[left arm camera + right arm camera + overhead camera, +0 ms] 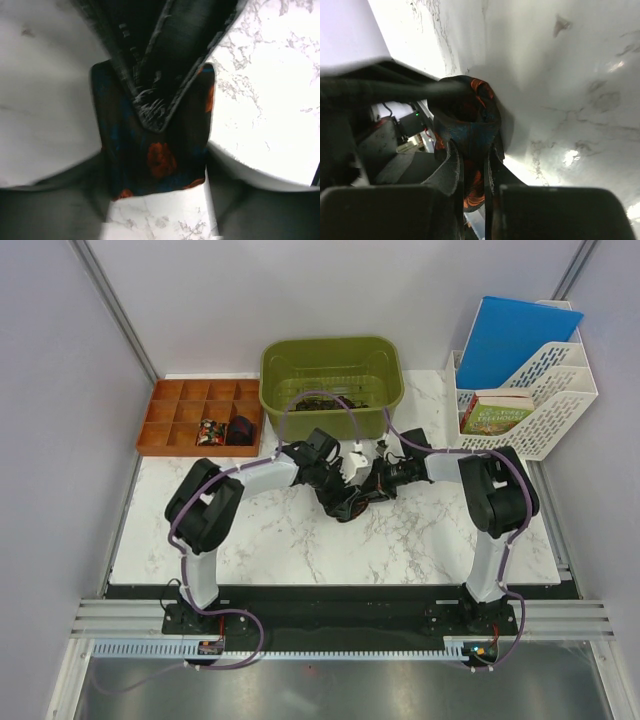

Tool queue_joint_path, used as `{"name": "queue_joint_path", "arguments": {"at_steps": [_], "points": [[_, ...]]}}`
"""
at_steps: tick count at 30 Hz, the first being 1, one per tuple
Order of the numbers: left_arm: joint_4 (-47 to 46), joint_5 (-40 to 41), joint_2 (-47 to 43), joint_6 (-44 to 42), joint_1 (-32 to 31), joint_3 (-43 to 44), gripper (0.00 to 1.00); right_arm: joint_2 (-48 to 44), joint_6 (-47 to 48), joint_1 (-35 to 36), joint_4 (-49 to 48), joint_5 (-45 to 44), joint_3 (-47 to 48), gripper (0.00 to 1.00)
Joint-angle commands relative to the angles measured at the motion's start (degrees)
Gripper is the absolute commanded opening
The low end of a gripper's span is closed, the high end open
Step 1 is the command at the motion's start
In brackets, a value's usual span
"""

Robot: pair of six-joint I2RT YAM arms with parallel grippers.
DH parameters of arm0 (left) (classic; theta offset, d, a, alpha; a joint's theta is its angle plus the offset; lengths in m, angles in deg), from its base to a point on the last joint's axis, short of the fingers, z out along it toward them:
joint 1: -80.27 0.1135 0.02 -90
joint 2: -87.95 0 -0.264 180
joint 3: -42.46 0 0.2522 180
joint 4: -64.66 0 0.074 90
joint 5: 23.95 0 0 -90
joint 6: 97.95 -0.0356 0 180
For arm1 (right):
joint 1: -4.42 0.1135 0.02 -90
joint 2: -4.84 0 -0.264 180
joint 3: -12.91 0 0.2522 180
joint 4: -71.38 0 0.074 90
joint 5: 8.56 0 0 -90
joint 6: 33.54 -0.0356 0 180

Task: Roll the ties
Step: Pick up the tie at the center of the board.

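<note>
One tie (pixel 160 160), dark fabric with orange-red blotches, lies on the marble table (pixel 300 540) between the two arms. In the right wrist view the tie (pixel 470 112) curls into a loose loop, and my right gripper (pixel 472 150) is shut on the fabric just below that loop. My left gripper (pixel 155 167) stands open, with the tie filling the gap between its fingers (pixel 60 190). The right gripper's dark fingers (pixel 160 95) pinch the tie from above there. In the top view the left gripper (pixel 340 492) and the right gripper (pixel 372 485) meet at mid-table. More ties (pixel 330 400) lie in the green bin (pixel 275 380).
An orange compartment tray (pixel 165 415) at the back left holds two small dark coils (pixel 212 430). A white file rack (pixel 560 405) with a blue folder and a book stands at the back right. Purple cables run along both arms.
</note>
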Motion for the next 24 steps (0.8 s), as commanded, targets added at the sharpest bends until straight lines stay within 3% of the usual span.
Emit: {"name": "queue_joint_path", "arguments": {"at_steps": [1, 7, 12, 16, 20, 24], "points": [[-5.2, -4.9, -9.7, 7.1, 4.6, -4.2, 0.97, -3.2, 0.0, 1.2, 0.3, -7.4, -1.9, 0.0], [-9.5, -9.4, -19.8, 16.0, 8.0, -10.0, 1.0, -5.6, 1.0, 1.1, -0.4, -7.1, -1.2, 0.0], [-12.2, -12.4, -25.4, 17.3, 11.0, -14.5, 1.0, -7.7, 3.8, 1.0, -0.3, -5.2, 0.8, 0.0], [-11.8, -11.7, -27.9, 19.4, 13.4, -13.1, 1.0, -8.9, 3.4, 0.7, 0.1, -3.9, 3.0, 0.0], [-10.4, -7.1, -29.7, 23.2, 15.9, -10.9, 1.0, -9.7, -0.3, 0.7, -0.2, -4.6, 6.1, 0.0], [-6.9, 1.8, -30.6, 28.9, 22.4, -8.7, 0.99, -10.4, -3.9, 1.0, -0.1, -7.3, 10.3, 0.0]]}}
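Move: The rolled tie sits between the left gripper's fingers, its middle about 1 cm to that hand's right, level with it fore and aft and in height. From the right hand, already pinching the roll, its middle is some 3 cm left and 2 cm back. The green bin stands about 21 cm ahead of the left hand and 3 cm left, slightly higher; the wooden tray lies 18 cm ahead and 31 cm left. Open the left fingers fully off the roll and lift the left gripper away, about 14 cm up and 9 cm left, easing forward at the end and swinging it counter-clockwise as its fingers level out. Keep the right gripper shut on the tie; raise it slowly at first, then faster, some 5 cm up and a little forward, tilting slightly. ##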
